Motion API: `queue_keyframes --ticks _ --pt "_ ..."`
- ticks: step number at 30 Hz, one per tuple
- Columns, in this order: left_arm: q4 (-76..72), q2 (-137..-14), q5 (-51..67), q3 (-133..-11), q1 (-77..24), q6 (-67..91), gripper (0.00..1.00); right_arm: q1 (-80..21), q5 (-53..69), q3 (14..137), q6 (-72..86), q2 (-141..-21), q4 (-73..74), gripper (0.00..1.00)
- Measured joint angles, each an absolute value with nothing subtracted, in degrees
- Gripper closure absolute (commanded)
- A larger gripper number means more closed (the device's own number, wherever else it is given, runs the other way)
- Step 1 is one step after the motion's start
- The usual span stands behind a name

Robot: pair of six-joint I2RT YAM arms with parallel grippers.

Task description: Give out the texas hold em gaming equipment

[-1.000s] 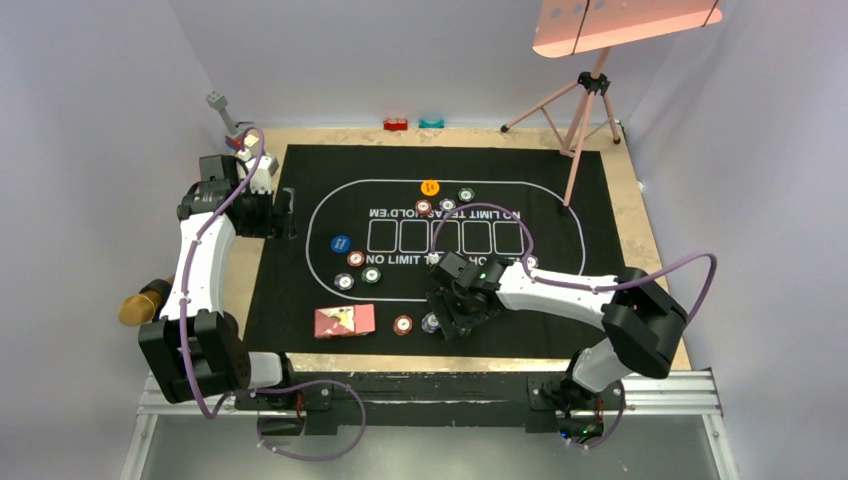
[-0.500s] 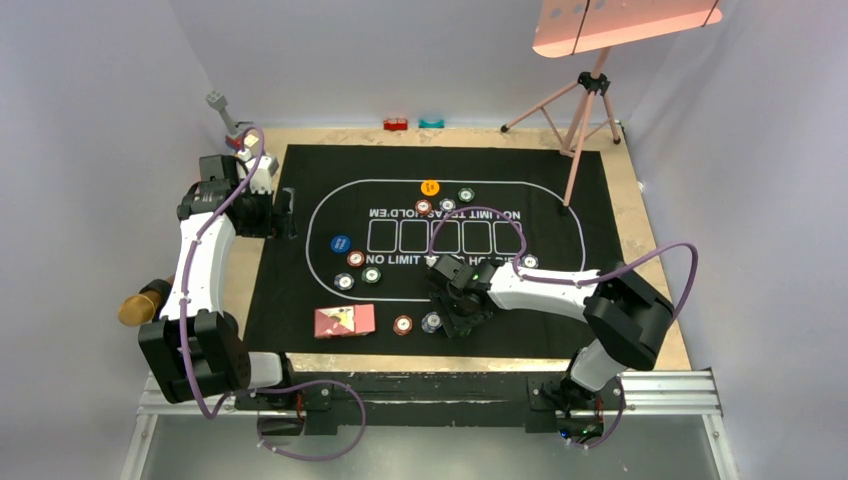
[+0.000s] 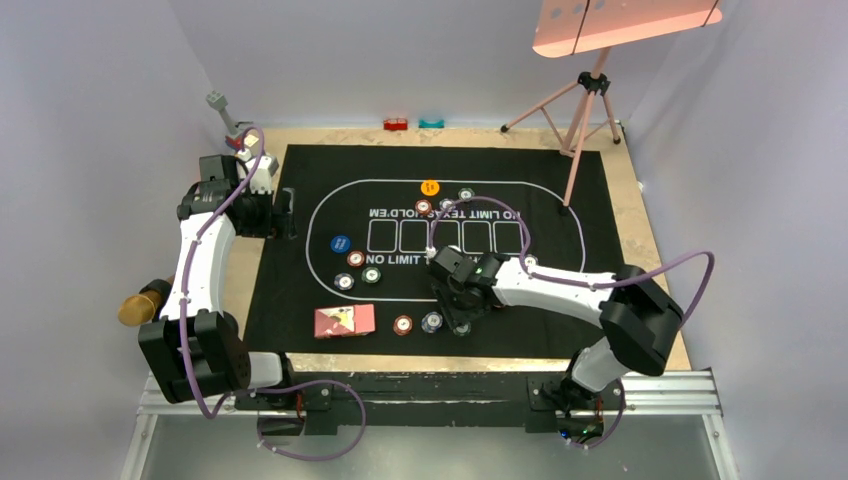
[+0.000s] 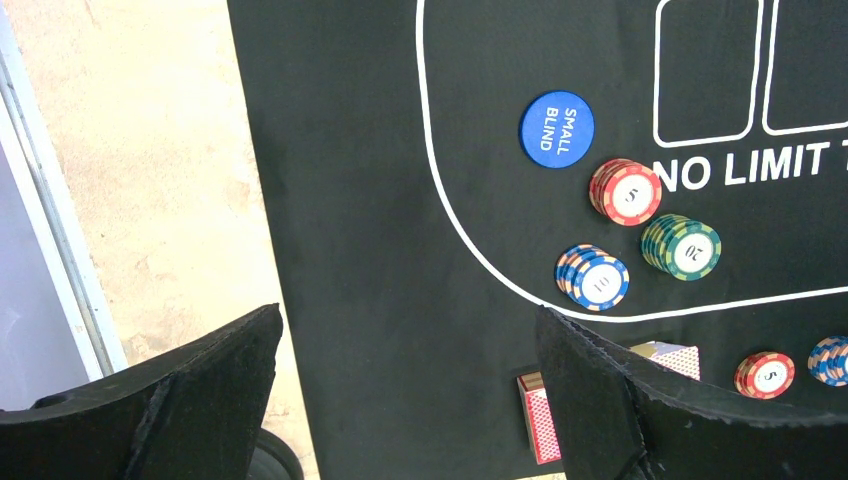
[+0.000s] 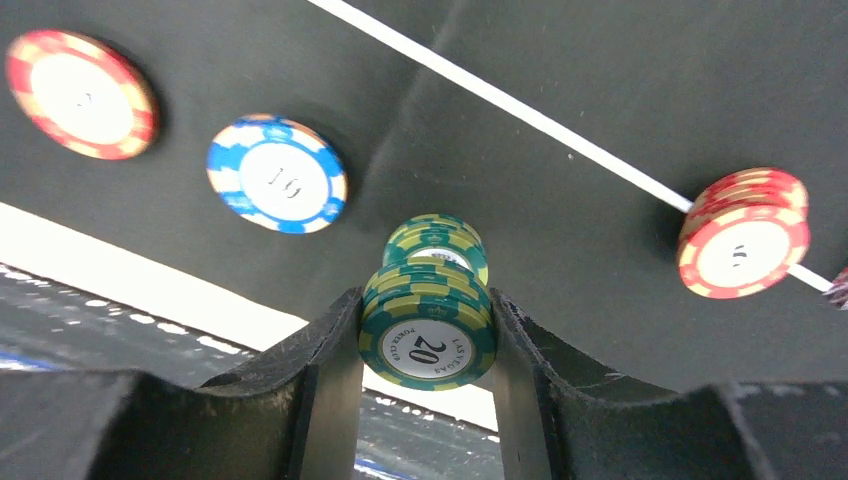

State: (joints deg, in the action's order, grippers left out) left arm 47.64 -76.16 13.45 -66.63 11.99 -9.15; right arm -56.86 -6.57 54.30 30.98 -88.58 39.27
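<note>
My right gripper (image 3: 459, 306) is shut on a short stack of green "20" chips (image 5: 428, 332) and holds it just above more green chips (image 5: 436, 238) on the black mat (image 3: 300, 290). A blue "10" stack (image 5: 277, 173) and a red stack (image 5: 81, 93) lie to their left, and another red stack (image 5: 742, 235) to the right. My left gripper (image 3: 285, 213) is open and empty over the mat's left edge. Its wrist view shows the blue "SMALL BLIND" disc (image 4: 557, 129), with red (image 4: 626, 192), green (image 4: 682, 247) and blue (image 4: 594, 277) stacks. The red-backed card deck (image 3: 344, 321) lies near the front. An orange disc (image 3: 430, 187) sits far. I cannot make out the triangle marker.
Red (image 3: 396, 124) and teal (image 3: 431, 123) toy blocks sit at the table's back edge. A pink tripod (image 3: 585, 100) stands at the back right. A gold and black object (image 3: 145, 302) lies off the table's left side. More chip stacks (image 3: 447, 204) sit by the orange disc.
My right gripper has shifted slightly away from the near edge, still near the front chips. The left arm has not moved.
</note>
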Motion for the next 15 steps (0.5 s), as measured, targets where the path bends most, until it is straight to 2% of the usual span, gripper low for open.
queue_keyframes --ticks 6,15 --pt "47.6 -76.1 13.5 -66.6 12.0 -9.1 0.00 -52.9 -8.2 60.6 30.4 -84.4 41.5 0.87" --pt "47.6 -76.2 13.5 -66.6 12.0 -9.1 0.00 -33.8 -11.0 60.9 29.5 -84.5 39.6 0.88"
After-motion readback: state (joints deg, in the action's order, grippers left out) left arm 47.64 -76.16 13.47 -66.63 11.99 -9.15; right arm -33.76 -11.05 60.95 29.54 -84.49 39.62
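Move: The green chips I already hold in my right hand are bound for the far-right group, where the blue stack stands about 14 cm ahead and 15 cm to the right. The ALL IN triangle lies about 9 cm ahead, 14 cm right; the red stack some 6 cm ahead, 8 cm right. The leftover green chips sit 3 cm below, barely 1 cm back. From my left hand, that blue stack is roughly 53 cm right, 3 cm back and 15 cm lower. Keeping the green chips pinched, I lift my right hand clear of the leftover stack, climbing about 6 cm while setting off forward, then swing forward and right towards the blue stack beside the ALL IN triangle, sinking slightly at the end. In all I go some 12 cm forward and 7 cm right; my wrist turns about 25 degrees clockwise and my fingers tip a little forward. ##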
